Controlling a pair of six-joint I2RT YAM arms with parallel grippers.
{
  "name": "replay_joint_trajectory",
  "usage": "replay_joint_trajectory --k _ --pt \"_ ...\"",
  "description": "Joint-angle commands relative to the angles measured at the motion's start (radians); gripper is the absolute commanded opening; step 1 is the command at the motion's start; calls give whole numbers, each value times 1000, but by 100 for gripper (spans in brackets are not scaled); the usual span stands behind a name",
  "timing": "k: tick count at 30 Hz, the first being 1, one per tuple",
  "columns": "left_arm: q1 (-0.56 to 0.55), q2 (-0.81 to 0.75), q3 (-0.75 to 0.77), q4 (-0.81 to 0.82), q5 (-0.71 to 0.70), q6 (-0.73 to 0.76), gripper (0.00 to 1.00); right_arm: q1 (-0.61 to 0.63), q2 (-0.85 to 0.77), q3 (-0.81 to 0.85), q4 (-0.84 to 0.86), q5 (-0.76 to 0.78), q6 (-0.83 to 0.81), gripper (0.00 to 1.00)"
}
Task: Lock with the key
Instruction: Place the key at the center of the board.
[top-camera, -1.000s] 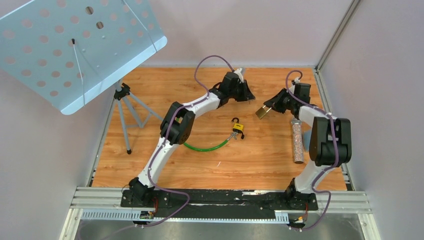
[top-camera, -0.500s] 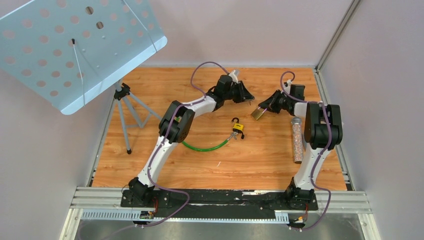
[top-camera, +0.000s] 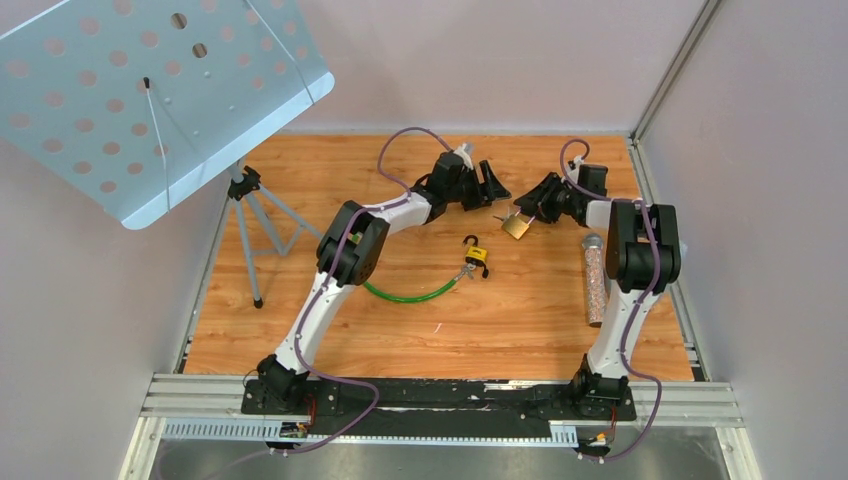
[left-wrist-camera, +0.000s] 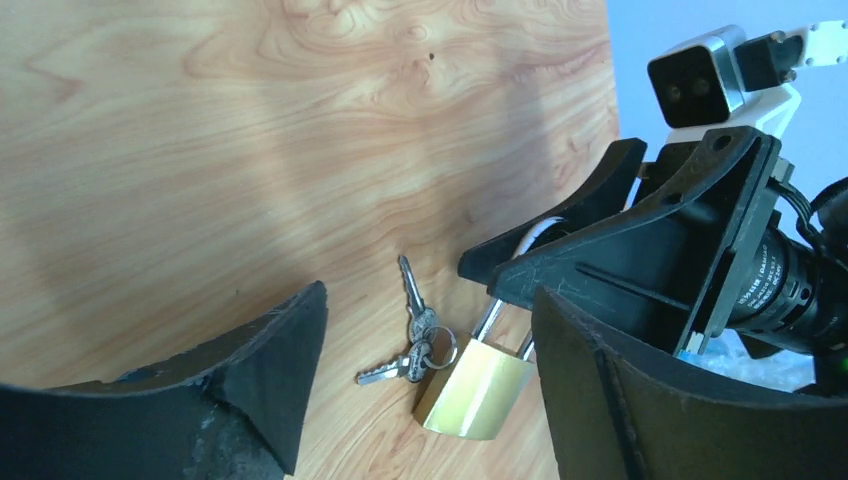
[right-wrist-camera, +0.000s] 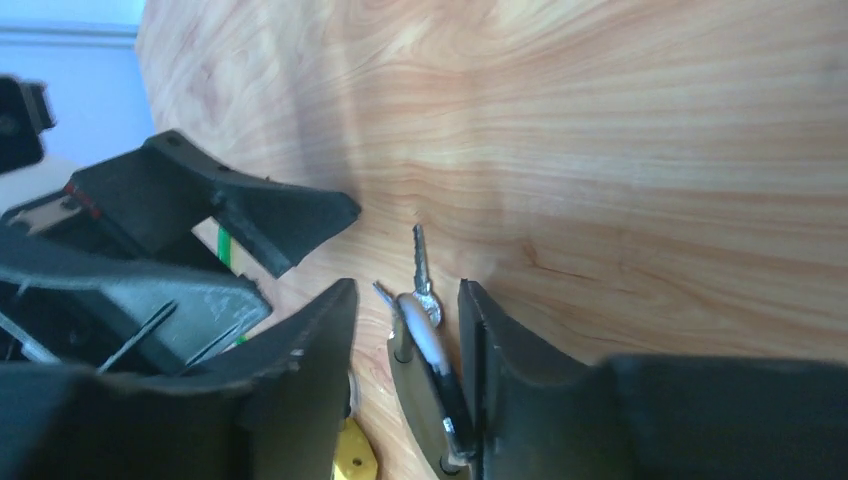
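Observation:
A brass padlock (top-camera: 516, 226) lies on the wooden table, a ring of small keys (left-wrist-camera: 417, 331) beside its body (left-wrist-camera: 472, 388). My right gripper (top-camera: 532, 205) stands open around the steel shackle (right-wrist-camera: 432, 352); the shackle leans on one finger (right-wrist-camera: 492, 345), with a gap to the other. My left gripper (top-camera: 492, 186) hovers just left of the lock, open and holding nothing. In the left wrist view its fingers (left-wrist-camera: 268, 372) frame the keys and lock, and the right gripper's fingers (left-wrist-camera: 565, 245) straddle the shackle.
A small yellow padlock (top-camera: 477, 255) on a green cable (top-camera: 410, 293) lies mid-table. A glittery tube (top-camera: 595, 282) lies by the right arm. A tripod (top-camera: 245, 225) holding a perforated blue panel (top-camera: 150, 90) stands at the left. Walls close the back and right.
The right gripper brought the brass padlock down onto the table and opened. The left gripper opened wide, and the keys now lie on the wood.

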Motion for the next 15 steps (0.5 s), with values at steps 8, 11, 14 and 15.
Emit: replay_joint_trajectory --k 8,11,14,15 --pt "1 -281 -158 -90 -195 217 99 10 -140 95 -273 421 -47 68" --pt "3 -383 -209 -118 -258 267 100 10 -193 90 -328 539 -61 74" --pt "9 -465 -274 -150 -337 300 100 12 -248 74 -332 504 -116 75" --pt "12 -503 -288 -170 -346 321 100 14 -266 68 -337 490 -126 75"
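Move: The keys lie flat on the table some 3 cm to the right of the left hand, 4 cm back and about 5 cm below; the open padlock's body is another 2 cm right and 2 cm nearer the base. From the right hand, whose fingers still straddle the raised shackle, the padlock's body is about 4 cm left, 2 cm back and a little below, the keys 5 cm left, and the yellow lock some 12 cm left and 8 cm back. Outward to both sides: the right hand slackens its fingers off the padlock's shackle, letting it go, and slides about 6 cm right, away from the lock, lifting slightly late on while it rolls its left side down and swings clockwise. The left hand, already open and clear of the keys, spreads fully and draws left, then climbs steeply too, about 6 cm each way, tipping its fingers up. ##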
